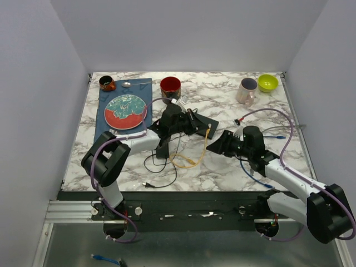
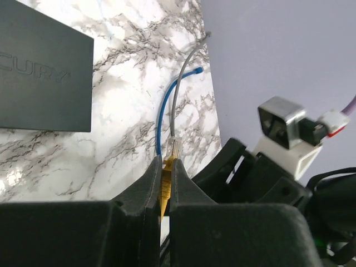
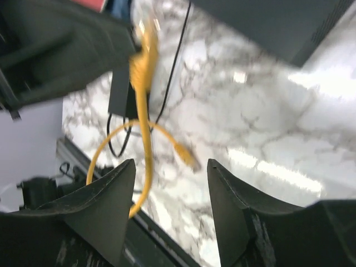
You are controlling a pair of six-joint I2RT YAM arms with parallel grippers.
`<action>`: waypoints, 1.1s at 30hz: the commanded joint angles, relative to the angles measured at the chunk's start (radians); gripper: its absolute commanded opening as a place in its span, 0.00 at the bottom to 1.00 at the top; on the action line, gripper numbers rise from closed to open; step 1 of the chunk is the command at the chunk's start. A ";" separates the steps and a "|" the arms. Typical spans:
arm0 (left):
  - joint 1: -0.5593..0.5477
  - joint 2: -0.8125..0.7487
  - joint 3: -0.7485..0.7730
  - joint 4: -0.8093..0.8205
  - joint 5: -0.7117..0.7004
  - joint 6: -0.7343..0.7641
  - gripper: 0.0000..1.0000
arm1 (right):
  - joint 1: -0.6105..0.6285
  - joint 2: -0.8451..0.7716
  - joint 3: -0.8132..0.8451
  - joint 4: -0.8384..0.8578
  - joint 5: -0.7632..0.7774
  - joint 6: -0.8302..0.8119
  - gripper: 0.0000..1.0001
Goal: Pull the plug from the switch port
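Observation:
The black switch lies flat on the marble near mid-table. My left gripper is shut on the yellow plug, whose clear tip points away from the switch and stands apart from it. Its yellow cable hangs in a loop down to a loose second end on the table. My right gripper is open just right of the cable, with nothing between its fingers.
A plate on a blue mat, a red cup, a dark cup, a mug and a green bowl stand at the back. Blue cables, a grey cable and a black cable lie around.

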 commanded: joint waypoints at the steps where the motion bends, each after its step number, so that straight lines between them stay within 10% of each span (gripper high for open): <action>1: -0.003 -0.048 -0.028 -0.042 -0.043 0.024 0.00 | 0.005 -0.058 -0.083 0.140 -0.138 0.024 0.63; 13: -0.085 -0.067 -0.017 -0.064 -0.072 0.026 0.00 | 0.038 0.075 -0.025 0.172 -0.172 -0.001 0.58; 17: -0.094 -0.091 -0.023 -0.081 -0.078 0.027 0.00 | 0.039 0.046 -0.015 0.079 -0.055 -0.017 0.16; 19: -0.086 -0.137 -0.025 -0.145 -0.101 0.038 0.19 | 0.041 -0.018 -0.013 0.024 0.038 -0.020 0.02; 20: -0.077 -0.158 -0.028 -0.174 -0.143 0.055 0.47 | 0.041 -0.081 0.002 -0.012 0.082 -0.031 0.01; 23: -0.056 -0.269 -0.032 -0.341 -0.305 0.093 0.73 | 0.039 -0.138 0.143 -0.261 0.335 -0.083 0.01; 33: -0.020 -0.452 -0.155 -0.398 -0.353 0.009 0.75 | -0.063 -0.115 0.516 -0.665 0.880 -0.033 0.01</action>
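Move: The left gripper already holds the yellow cable's plug; the right gripper waits open about 4 cm back, 4 cm to its right and 2 cm lower, so from the right hand the plug is 4 cm ahead, 4 cm left and a little above. The switch lies 9 cm ahead, 5 cm left and 12 cm below the right hand. The cable's free end is 7 cm back and 9 cm left of that hand, on the table; the pale mug stands some 20 cm ahead and 14 cm right. Draw the left gripper with the yellow plug back about 4 cm and slightly right to the open right gripper, while that one eases back and left and pinches the boot behind the plug. Then open the left fingers and withdraw left and up. Carry the plug up some 14 cm, rightward and forward with the right hand, turning it clockwise. ##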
